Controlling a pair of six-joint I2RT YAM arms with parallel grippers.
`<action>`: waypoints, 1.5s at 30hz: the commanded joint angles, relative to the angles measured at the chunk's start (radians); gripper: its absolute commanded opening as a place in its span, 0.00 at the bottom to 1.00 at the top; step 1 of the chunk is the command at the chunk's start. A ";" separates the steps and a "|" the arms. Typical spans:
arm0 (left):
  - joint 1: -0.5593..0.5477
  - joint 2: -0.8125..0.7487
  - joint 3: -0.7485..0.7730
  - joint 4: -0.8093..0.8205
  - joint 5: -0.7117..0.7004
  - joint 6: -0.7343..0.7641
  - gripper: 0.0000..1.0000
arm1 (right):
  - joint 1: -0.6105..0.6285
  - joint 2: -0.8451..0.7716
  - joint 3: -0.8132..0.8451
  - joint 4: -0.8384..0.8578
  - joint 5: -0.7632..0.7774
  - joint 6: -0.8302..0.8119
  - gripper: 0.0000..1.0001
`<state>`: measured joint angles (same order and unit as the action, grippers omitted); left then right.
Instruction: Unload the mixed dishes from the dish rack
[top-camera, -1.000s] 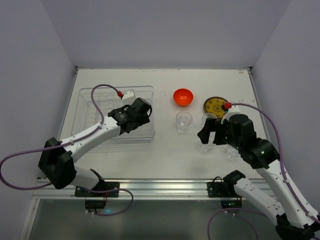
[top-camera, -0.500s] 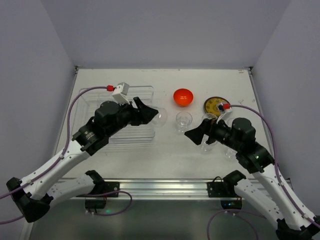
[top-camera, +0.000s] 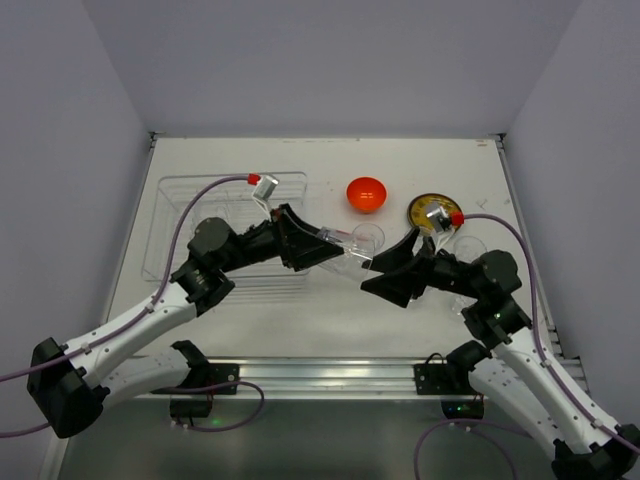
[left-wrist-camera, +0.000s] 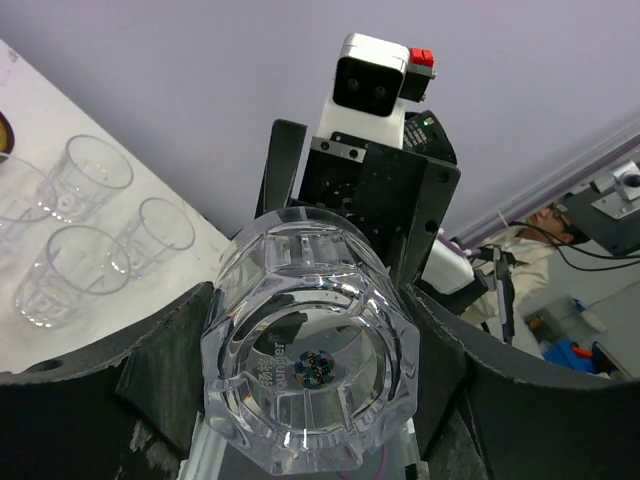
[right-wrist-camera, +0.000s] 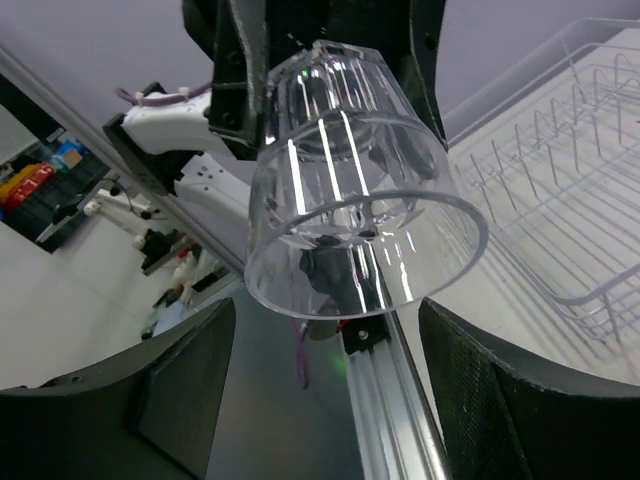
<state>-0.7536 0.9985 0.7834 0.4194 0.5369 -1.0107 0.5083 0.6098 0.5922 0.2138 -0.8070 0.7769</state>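
My left gripper (top-camera: 322, 248) is shut on a clear drinking glass (top-camera: 342, 252), held on its side in the air over the middle of the table. In the left wrist view the glass's thick base (left-wrist-camera: 310, 370) fills the space between my fingers. The rim points at my right gripper (top-camera: 378, 272), which is open. In the right wrist view the glass (right-wrist-camera: 350, 180) hangs just ahead of the right gripper (right-wrist-camera: 345, 400), with a gap to each finger. The clear dish rack (top-camera: 180, 200) lies at the left.
An orange bowl (top-camera: 367, 194) and a yellow patterned plate (top-camera: 425, 212) sit at the back centre-right. Another glass (top-camera: 368, 234) stands behind the held one. Several glasses (left-wrist-camera: 60, 275) stand near the right arm. The rack's wire ribs (right-wrist-camera: 580, 200) lie behind the held glass.
My left arm has lifted the glass off the rack and carried it right to mid-table. The right arm has turned to meet it, and its jaws have narrowed a little.
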 joint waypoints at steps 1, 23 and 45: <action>-0.007 -0.009 -0.036 0.194 0.046 -0.086 0.00 | -0.002 -0.005 -0.028 0.234 -0.037 0.108 0.75; -0.053 0.014 -0.128 0.265 -0.118 -0.082 0.00 | 0.090 0.065 -0.011 0.286 0.169 0.217 0.00; -0.052 -0.242 0.315 -1.131 -1.388 0.489 1.00 | 0.381 0.486 0.764 -1.362 1.050 -0.170 0.00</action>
<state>-0.8055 0.7696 1.0595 -0.5373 -0.6315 -0.6407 0.7795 0.9592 1.2736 -0.8589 0.0002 0.6067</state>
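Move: The clear glass hangs in mid-air in the left gripper, its middle about 3 cm to the right of the left hand and level with it, its open rim turned to the right hand. From the right hand the glass lies roughly 5 cm left, 3 cm ahead and 2 cm above. From the left hand, one standing glass is about 17 cm ahead, 11 cm right and 31 cm below; the orange bowl is some 33 cm ahead, 12 cm right, and the dish rack 23 cm ahead, 28 cm left. The glass is held almost still by the left hand while the right hand edges up about 3 cm, rolls slightly and shuts its fingers on the wall at the rim. The left fingers then open wide and swing off to the left and somewhat forward, turning counter-clockwise; the right hand, keeping its pinch, carries the glass forward and to the right, then down, turning clockwise and tipping downward. ##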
